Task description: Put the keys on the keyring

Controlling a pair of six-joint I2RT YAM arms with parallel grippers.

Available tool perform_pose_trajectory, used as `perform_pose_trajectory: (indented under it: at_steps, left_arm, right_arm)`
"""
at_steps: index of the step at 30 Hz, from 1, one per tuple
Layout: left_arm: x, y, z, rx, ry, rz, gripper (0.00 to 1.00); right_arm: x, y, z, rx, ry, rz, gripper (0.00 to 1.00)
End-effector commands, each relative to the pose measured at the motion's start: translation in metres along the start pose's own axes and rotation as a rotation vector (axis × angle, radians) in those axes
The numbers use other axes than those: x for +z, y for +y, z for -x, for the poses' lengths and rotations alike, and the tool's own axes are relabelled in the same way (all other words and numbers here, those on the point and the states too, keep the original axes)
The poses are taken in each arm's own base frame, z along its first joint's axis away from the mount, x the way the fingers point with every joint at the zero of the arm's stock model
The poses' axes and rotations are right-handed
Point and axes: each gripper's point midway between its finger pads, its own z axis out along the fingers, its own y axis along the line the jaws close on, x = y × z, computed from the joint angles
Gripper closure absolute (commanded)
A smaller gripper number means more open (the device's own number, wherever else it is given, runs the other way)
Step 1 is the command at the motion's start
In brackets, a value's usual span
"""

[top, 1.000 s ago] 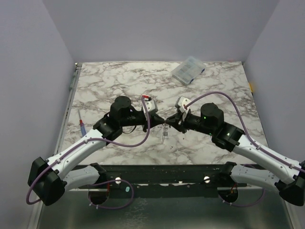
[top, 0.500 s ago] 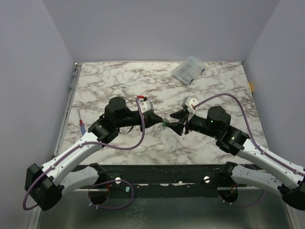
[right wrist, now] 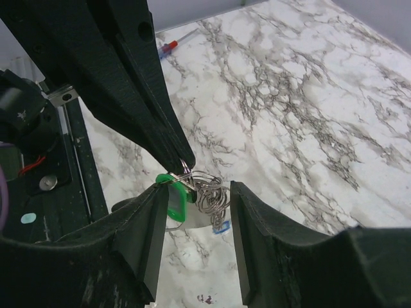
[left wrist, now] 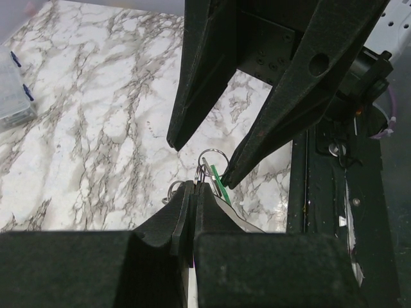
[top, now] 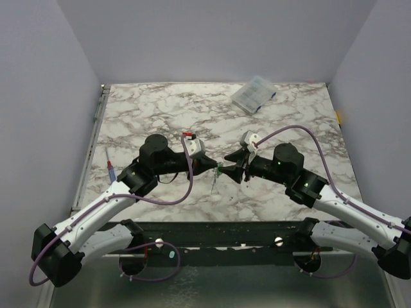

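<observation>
My left gripper [top: 216,168] [left wrist: 194,187] is shut on the keyring [left wrist: 209,158] [right wrist: 209,190], a bunch of thin silvery wire loops held above the marble table [top: 160,115]. A green key tag [right wrist: 174,200] [left wrist: 217,177] [top: 219,171] hangs at the loops. A bit of blue [right wrist: 221,229] shows below them. My right gripper [top: 226,169] [right wrist: 196,221] faces the left one, open. Its fingers [right wrist: 151,239] stand either side of the loops and the green tag. The left finger is right beside the tag; whether it touches I cannot tell. The key blades are not clear.
A clear plastic compartment box [top: 253,95] [left wrist: 13,90] lies at the table's back right. A red and blue screwdriver [top: 111,169] [right wrist: 173,45] lies by the left edge. The dark base rail [top: 218,231] runs along the near edge.
My right gripper has opened, drawn back to the right, then come in again around the ring bundle. The left gripper stays shut and has shifted a little with the bundle.
</observation>
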Motion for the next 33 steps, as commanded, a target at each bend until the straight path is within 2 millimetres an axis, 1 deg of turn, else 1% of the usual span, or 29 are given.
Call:
perform_pose_trajectory:
  at_steps: [1, 3, 6, 10, 12, 16, 20, 22, 28, 33]
  left_arm:
    - [-0.004, 0.007, 0.005, 0.028, -0.022, 0.049, 1.0]
    - [-0.004, 0.009, 0.004, 0.027, -0.02, 0.064, 1.0]
    - [-0.005, 0.014, 0.003, 0.027, -0.017, 0.087, 1.0]
    - [-0.006, 0.017, 0.003, 0.03, -0.016, 0.112, 1.0]
    - [-0.007, 0.017, 0.003, 0.03, -0.017, 0.114, 1.0]
    - [-0.008, 0.017, 0.005, 0.033, -0.022, 0.115, 1.0]
    - [-0.008, 0.016, 0.005, 0.032, -0.023, 0.112, 1.0]
    - [-0.008, 0.016, 0.005, 0.034, -0.023, 0.112, 1.0]
    - [-0.009, 0.014, 0.006, 0.031, -0.029, 0.107, 1.0]
    - [-0.01, 0.013, 0.009, 0.032, -0.039, 0.103, 1.0]
  right_arm:
    - [0.002, 0.007, 0.024, 0.005, -0.07, 0.038, 0.5]
    - [0.003, 0.006, 0.029, 0.012, -0.078, 0.032, 0.5]
    - [0.005, 0.01, 0.034, 0.021, -0.087, 0.056, 0.5]
    - [0.009, 0.015, 0.036, 0.059, -0.085, 0.086, 0.5]
    - [0.012, 0.013, 0.034, 0.073, -0.078, 0.075, 0.51]
    - [0.018, 0.004, 0.028, 0.093, -0.042, 0.032, 0.57]
    - [0.021, 0.004, 0.023, 0.098, -0.022, 0.032, 0.68]
    - [0.02, 0.003, 0.023, 0.096, -0.027, 0.026, 0.73]
    - [0.016, 0.0, 0.02, 0.08, -0.016, 0.008, 0.98]
    - [0.013, 0.003, 0.016, 0.06, -0.015, 0.022, 0.99]
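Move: The keyring hangs from the left hand's shut fingertips, about 1 cm to the right of that hand's pads and level with them. From the right hand, whose fingers stand half open around it, the held part of the ring is roughly 2 cm to the left, level in reach and about 1 cm up. The green key hangs some 1 cm back, 1 cm left and 1 cm below the right hand; the blue key is about 1 cm ahead, 3 cm left and 3 cm lower. The keyring stays pinched in the left fingertips while the right hand goes about 2 cm left along it towards them, rising some 1.5 cm, then dipping and easing slightly forward as its half-open fingers shut on the ring wire right at the left tips. Meanwhile the left hand shifts about 1 cm forward and 1 cm left, turning some 5 degrees counter-clockwise. ##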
